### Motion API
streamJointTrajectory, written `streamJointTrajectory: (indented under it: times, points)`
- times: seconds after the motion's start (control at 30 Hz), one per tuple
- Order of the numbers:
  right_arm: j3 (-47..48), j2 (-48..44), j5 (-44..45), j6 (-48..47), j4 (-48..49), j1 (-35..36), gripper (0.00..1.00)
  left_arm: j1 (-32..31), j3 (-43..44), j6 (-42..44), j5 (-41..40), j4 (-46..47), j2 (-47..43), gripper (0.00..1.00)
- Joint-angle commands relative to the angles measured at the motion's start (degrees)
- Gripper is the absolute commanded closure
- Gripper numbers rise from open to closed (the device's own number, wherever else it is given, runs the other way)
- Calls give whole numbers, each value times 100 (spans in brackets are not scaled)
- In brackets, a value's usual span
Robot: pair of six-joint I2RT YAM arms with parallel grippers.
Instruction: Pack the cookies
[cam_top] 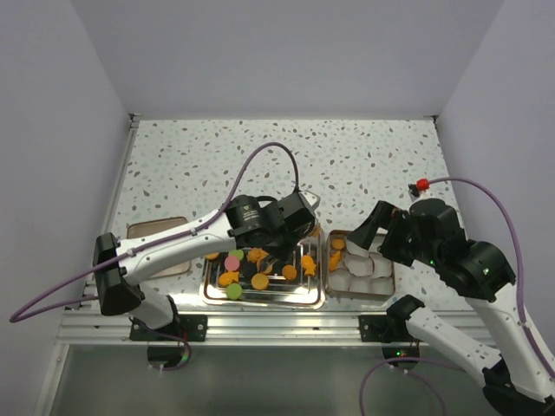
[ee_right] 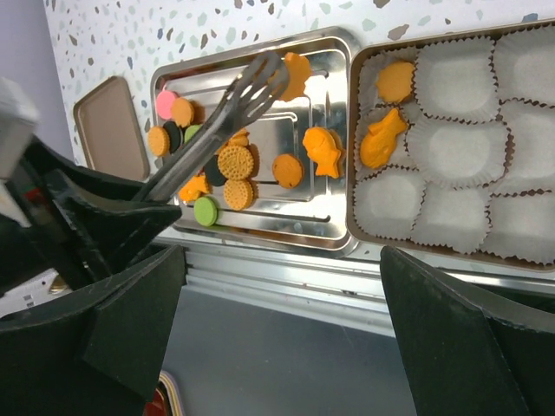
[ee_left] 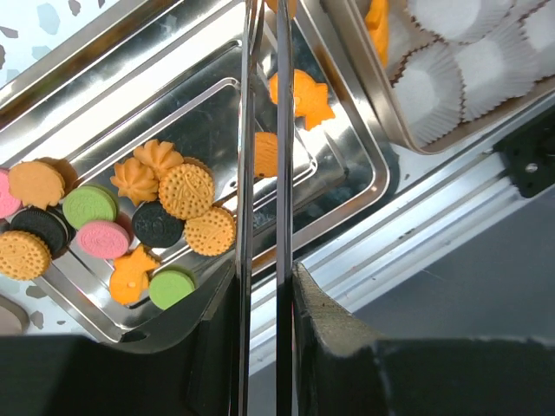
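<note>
Several cookies (cam_top: 236, 267) lie on a steel tray (cam_top: 260, 297): orange discs and stars, some pink, green and black. They also show in the left wrist view (ee_left: 186, 191) and the right wrist view (ee_right: 234, 161). My left gripper (ee_left: 264, 282) is shut on metal tongs (ee_left: 284, 130) over the tray. The tong tips (ee_right: 267, 71) sit at an orange cookie (ee_right: 297, 74) by the tray's far edge; I cannot tell whether they pinch it. My right gripper (ee_right: 282, 260) is open and empty above the box of paper cups. Two orange cookies (ee_right: 383, 139) lie in paper cups.
A box (cam_top: 388, 293) of white crinkled paper cups (ee_right: 455, 149) stands right of the tray. A brown lid (cam_top: 156, 232) lies left of the tray. The metal rail (cam_top: 260, 322) runs along the near edge. The walls close in at the back and sides.
</note>
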Motion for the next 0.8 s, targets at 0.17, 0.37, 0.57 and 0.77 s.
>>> streamJointTrajectory:
  times: [0.17, 0.37, 0.57, 0.77]
  points:
    - [-222, -71, -590, -323, 352, 10, 1, -376, 1045, -759, 166, -909, -424, 85]
    - [76, 52, -363, -429, 107, 1, 1, -912, 914, -891, 351, -821, -565, 87]
    - [252, -264, 50, -140, -288, 10, 1, -1554, 687, -751, 351, -347, -556, 88]
    - [586, -755, 718, 818, -834, 1, 1, -1607, 247, -478, 149, -409, -555, 88]
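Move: The shell cookie is already in the tong tips, roughly 9 cm ahead and 10 cm right of the left hand. The empty near-left paper cup lies about 19 cm right of this hand, 2 cm back and 16 cm below. The packed fish cookie is 5 cm ahead, 18 cm right; on the tray, the loose fish is 3 cm ahead, 10 cm right. From the right hand the cup is 6 cm left, 2 cm back, 25 cm below. The shell cookie, still pinched in the tongs, is carried back across the right end of the tray towards the near-left cup. The left hand draws back some 11 cm, first rising about 6 cm and sinking a little at the end, its grip unchanged while the wrist swings the tips clockwise roughly 10 degrees. The empty right hand, open, drifts a couple of centimetres back, right and up. ##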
